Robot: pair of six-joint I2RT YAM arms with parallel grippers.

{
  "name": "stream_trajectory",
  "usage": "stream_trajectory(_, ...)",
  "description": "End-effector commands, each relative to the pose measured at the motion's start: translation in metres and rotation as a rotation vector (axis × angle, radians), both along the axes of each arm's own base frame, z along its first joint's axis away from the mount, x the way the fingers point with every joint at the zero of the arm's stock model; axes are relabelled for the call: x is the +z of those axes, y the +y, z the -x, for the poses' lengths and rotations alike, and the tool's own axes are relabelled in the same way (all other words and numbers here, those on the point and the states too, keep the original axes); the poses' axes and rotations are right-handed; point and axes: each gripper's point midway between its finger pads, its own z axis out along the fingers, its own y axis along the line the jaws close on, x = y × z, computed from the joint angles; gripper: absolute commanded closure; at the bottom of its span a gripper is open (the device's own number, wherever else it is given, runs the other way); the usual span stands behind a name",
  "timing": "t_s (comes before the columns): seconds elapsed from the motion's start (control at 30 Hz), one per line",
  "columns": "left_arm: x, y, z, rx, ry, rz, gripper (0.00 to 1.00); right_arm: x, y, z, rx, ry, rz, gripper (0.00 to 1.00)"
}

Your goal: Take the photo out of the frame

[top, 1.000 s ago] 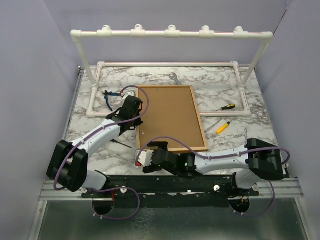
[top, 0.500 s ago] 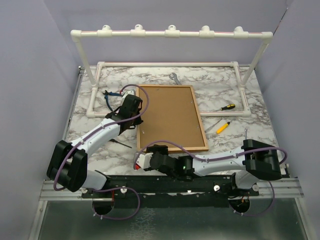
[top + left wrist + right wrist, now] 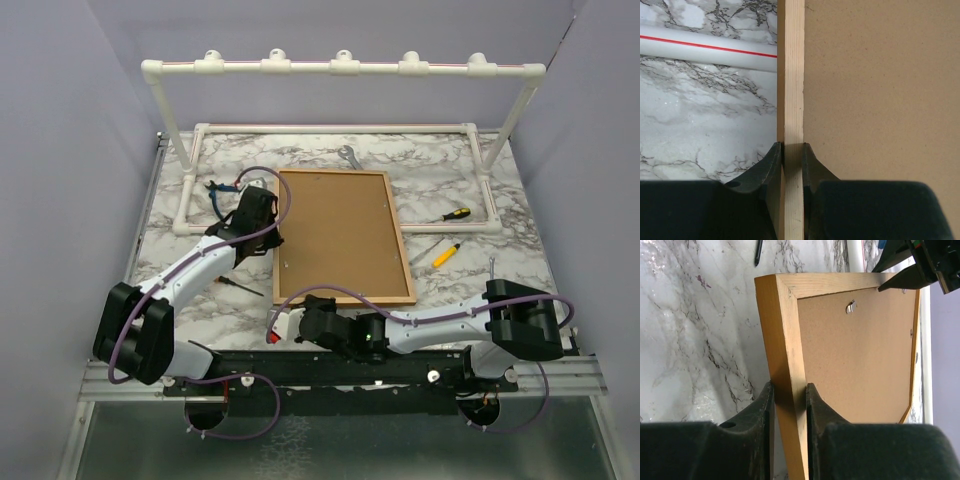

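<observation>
The frame (image 3: pixel 340 235) is back-up above the marble table, over the rack's front rail, its brown backing board facing up inside a narrow pale wooden border. The photo is hidden beneath that board. My left gripper (image 3: pixel 272 238) sits at the frame's left side; in the left wrist view it (image 3: pixel 792 150) is shut on the pale wooden border (image 3: pixel 791 75). My right gripper (image 3: pixel 291 305) is at the near edge by the left corner, and in the right wrist view it (image 3: pixel 788 390) is shut on the border (image 3: pixel 782 330), one finger on each side.
A white pipe rack (image 3: pixel 340 67) spans the back, its base rails around the frame's far end. Blue pliers (image 3: pixel 222 192), a wrench (image 3: pixel 349 155), a yellow-black screwdriver (image 3: pixel 450 214), a yellow marker (image 3: pixel 446 254) and a thin black tool (image 3: pixel 240 286) lie around it.
The right gripper's jaws have come together on the frame's near border after standing wide apart. The left gripper has kept its hold and shifted slightly.
</observation>
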Motion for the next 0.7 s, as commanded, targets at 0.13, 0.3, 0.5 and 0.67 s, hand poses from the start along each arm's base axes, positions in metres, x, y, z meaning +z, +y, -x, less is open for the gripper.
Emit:
stream_trajectory(0.13,0.044,0.005,-0.019,0.049,-0.129,0.125,0.94,0.01,-0.002,0.002,-0.033,0.005,-0.081,0.94)
stream_trajectory(0.3,0.043,0.009,-0.018,0.054,-0.131,0.137,0.83,0.017,-0.003,0.002,-0.032,0.007,-0.118,0.96)
stream_trajectory(0.5,0.048,0.021,-0.014,0.1,-0.169,0.163,0.3,0.021,-0.006,0.003,-0.026,0.009,-0.143,0.97)
stream_trajectory(0.67,0.045,0.024,-0.01,0.111,-0.166,0.213,0.15,0.024,-0.009,0.003,-0.03,0.008,-0.175,0.97)
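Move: The left fingers already grip the middle of the photo frame's left rim, with the brown backing board's middle level with them and about 15 cm to their right. From the left hand the pliers lie some 11 cm ahead and 12 cm left, the orange screwdriver about 12 cm back and 9 cm left. The right fingers already pinch the near rim; the left rim's middle lies some 16 cm ahead and 9 cm left of them. Lift the left gripper about 1.5 cm while still gripping the left rim, then open the fingers wide, let go and carry on up and a little left, some 4 cm up in all, so that they come clear above the rim. Keep the right fingers pinched on the near rim; raise that hand about 1 cm, then bring it right and back down. ##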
